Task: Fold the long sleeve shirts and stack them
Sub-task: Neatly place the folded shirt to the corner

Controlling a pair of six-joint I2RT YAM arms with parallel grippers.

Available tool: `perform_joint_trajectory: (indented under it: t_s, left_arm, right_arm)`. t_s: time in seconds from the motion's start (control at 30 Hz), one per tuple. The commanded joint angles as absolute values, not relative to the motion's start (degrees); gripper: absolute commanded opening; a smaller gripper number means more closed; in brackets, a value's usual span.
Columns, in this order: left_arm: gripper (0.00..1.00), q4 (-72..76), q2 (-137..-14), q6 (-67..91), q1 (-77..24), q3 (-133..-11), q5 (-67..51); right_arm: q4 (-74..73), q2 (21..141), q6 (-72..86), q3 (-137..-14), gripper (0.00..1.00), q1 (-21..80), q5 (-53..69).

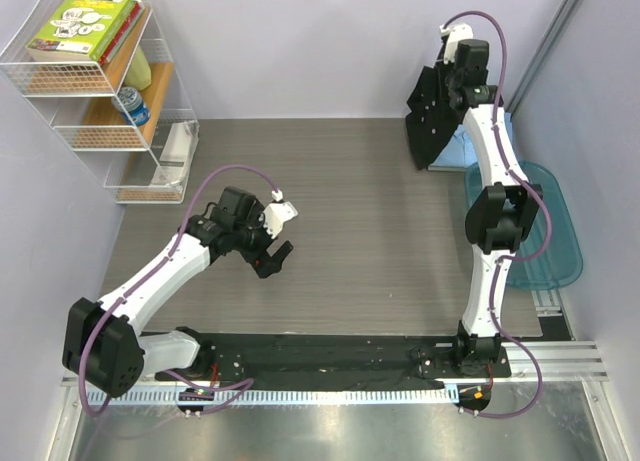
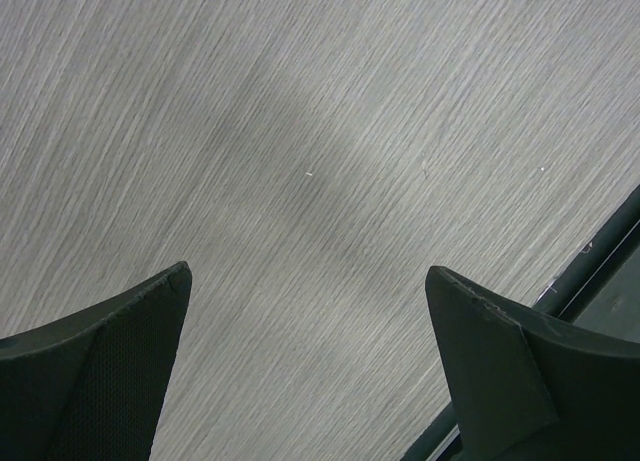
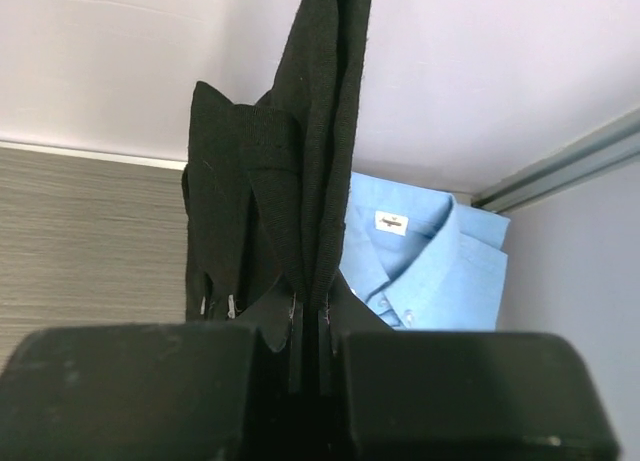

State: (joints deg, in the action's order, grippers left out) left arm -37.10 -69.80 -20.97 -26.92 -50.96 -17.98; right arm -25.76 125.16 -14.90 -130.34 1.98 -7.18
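Note:
The black long sleeve shirt [image 1: 432,106] hangs bunched at the back right corner, lifted off the table. My right gripper [image 1: 458,73] is shut on a fold of it. In the right wrist view the black cloth [image 3: 290,171] rises from between the closed jaws of the right gripper [image 3: 310,326]. The light blue long sleeve shirt [image 3: 430,261] lies folded, collar up, just behind it by the wall, and shows as a blue strip [image 1: 450,163] in the top view. My left gripper [image 1: 272,253] hovers open over bare table at the middle left, with nothing between its fingers [image 2: 120,361].
A teal plastic tub [image 1: 545,241] sits at the right edge beside the right arm. A wire shelf rack [image 1: 100,91] with books and small items stands at the back left. A metal rail [image 1: 330,381] runs along the near edge.

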Motion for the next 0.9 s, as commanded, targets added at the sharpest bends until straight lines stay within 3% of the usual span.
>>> perform_joint_trajectory:
  t_s: [0.0, 0.33, 0.87]
  left_arm:
    - [1.0, -36.4, -70.1, -22.2, -26.9, -51.8, -17.7]
    - [1.0, -38.0, -70.4, -22.7, -26.9, -51.9, -17.5]
    - [1.0, -40.2, -73.1, -22.0, -26.9, -53.3, -17.3]
  right_arm:
    - [-20.3, 120.5, -15.9, -131.5, 0.01, 0.8, -9.0]
    - [-13.8, 120.8, -16.7, -123.3, 0.01, -5.1, -6.9]
    - [-7.3, 127.9, -13.8, -121.9, 0.01, -12.0, -4.1]
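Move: The right hand holds the bunched edge of the black shirt, whose body hangs some 6 cm to its left, about 3 cm farther out and 15 cm below. The folded blue shirt in the far right corner lies, by its middle, about 11 cm to the right, 8 cm ahead and 26 cm below; the teal bin's middle is about 15 cm right, 27 cm back, some 21 cm down. From the left hand the blue shirt is roughly 63 cm right, 47 cm ahead, 10 cm lower. Keeping the black shirt's edge pinched, the right hand draws it sideways over the blue shirt, some 13 cm to the right towards the side wall. It begins level, then sinks in two dips with a slight lift between them, about 5 cm lower in all, and yaws about 10 degrees clockwise. ##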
